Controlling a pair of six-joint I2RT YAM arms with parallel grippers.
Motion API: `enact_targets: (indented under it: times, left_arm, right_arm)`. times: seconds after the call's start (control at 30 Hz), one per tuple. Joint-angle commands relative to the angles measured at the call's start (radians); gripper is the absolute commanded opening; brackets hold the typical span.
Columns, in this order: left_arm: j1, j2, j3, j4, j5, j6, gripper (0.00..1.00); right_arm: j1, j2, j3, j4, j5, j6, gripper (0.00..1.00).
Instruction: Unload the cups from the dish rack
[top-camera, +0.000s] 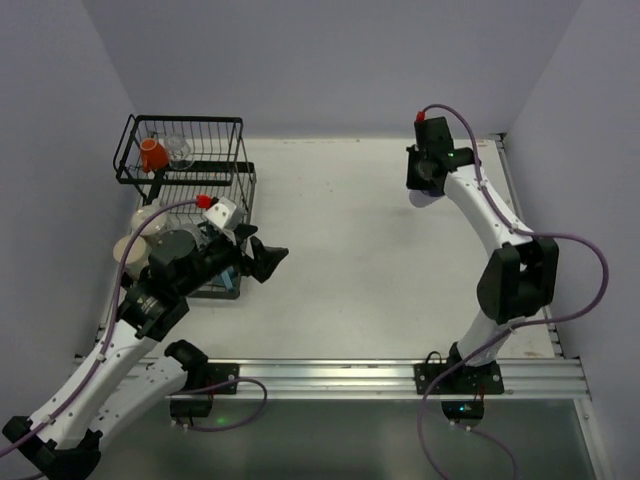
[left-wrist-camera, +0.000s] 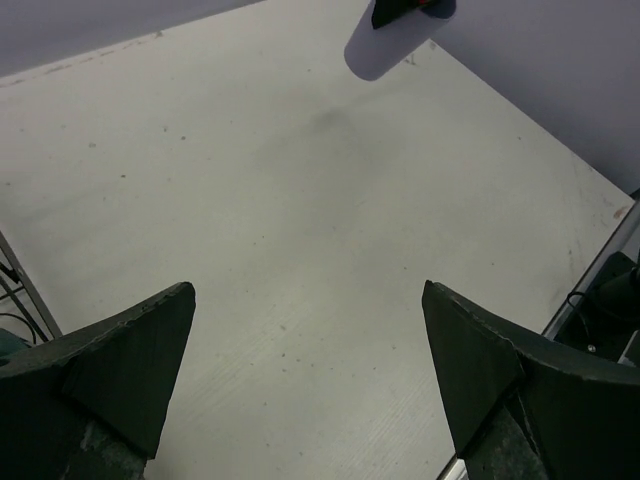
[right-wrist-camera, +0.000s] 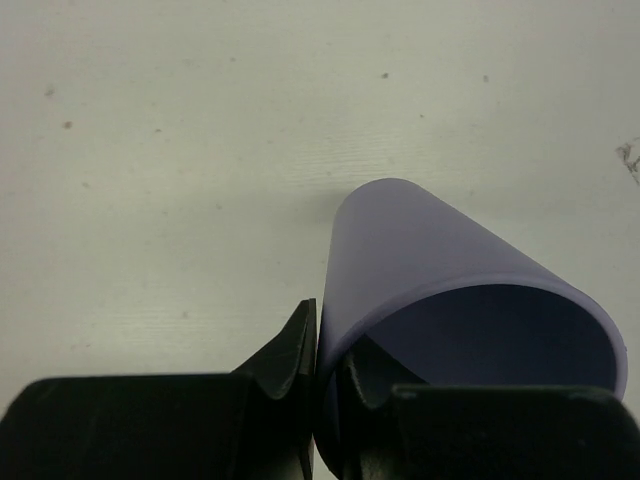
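Note:
The black wire dish rack (top-camera: 215, 135) stands at the far left. Its tall basket holds a small orange cup (top-camera: 153, 154) and a clear glass (top-camera: 181, 150). Cream cups (top-camera: 143, 222) and something teal (top-camera: 231, 281) show on the lower tray, partly hidden by my left arm. My left gripper (top-camera: 268, 261) (left-wrist-camera: 310, 370) is open and empty over bare table just right of the rack. My right gripper (top-camera: 428, 172) (right-wrist-camera: 326, 335) is shut on the rim wall of a lavender tumbler (right-wrist-camera: 440, 260) (top-camera: 424, 197) (left-wrist-camera: 385, 45), one finger inside and one outside, at the far right above the table.
Grey walls close in the white table (top-camera: 360, 240) on the left, back and right. A metal rail (top-camera: 400, 375) with both arm bases runs along the near edge. My right arm's elbow (top-camera: 517, 277) stands over the table's right side.

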Motion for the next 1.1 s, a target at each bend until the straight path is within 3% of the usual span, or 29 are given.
enact_targets:
  times: [0.0,0.2,0.4,0.73,0.97,1.07]
  left_arm:
    - [-0.002,-0.028,-0.042,-0.016,-0.058,0.040,1.00]
    - [-0.002,-0.028,-0.040,-0.020,-0.027,0.051,1.00]
    - [-0.002,-0.028,-0.044,-0.022,-0.035,0.051,1.00]
    - [0.009,-0.014,-0.042,-0.024,-0.079,0.049,1.00]
    - [0.009,0.021,0.010,-0.027,-0.201,0.023,1.00]
    - [0.010,0.052,0.074,-0.034,-0.256,-0.015,1.00]
  right_arm:
    - [-0.042,0.124,0.108,-0.132,0.065,-0.099,0.00]
    - [-0.069,0.280,0.168,-0.172,0.036,-0.142,0.00]
    - [-0.069,0.320,0.158,-0.181,0.025,-0.142,0.03]
    - [-0.069,0.234,0.155,-0.156,0.017,-0.123,0.58]
    - [-0.066,0.081,0.126,-0.121,0.006,-0.102,0.85]
    - [-0.060,-0.021,0.082,-0.068,0.016,-0.079,0.92]
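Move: The right fingers already pinch the tilted purple cup by the left side of its rim. Its standing spot on bare table is about 2 cm ahead of that hand, 7 cm to its right and 20 cm below. From the empty left hand this spot lies roughly 23 cm ahead, 36 cm right and 29 cm down; the green mug in the rack is some 17 cm ahead, 16 cm left and 23 cm below. Lower the right gripper about 11 cm to the bare table, easing some 4 cm right and tipping the fingers about 20 degrees further down to stand the purple cup up. Hold there, open wide to let go of the rim, then rise straight up about 9 cm, tipping back. Let the open left hand sink 3 cm, drifting forward and left late with a slight counter-clockwise turn. ##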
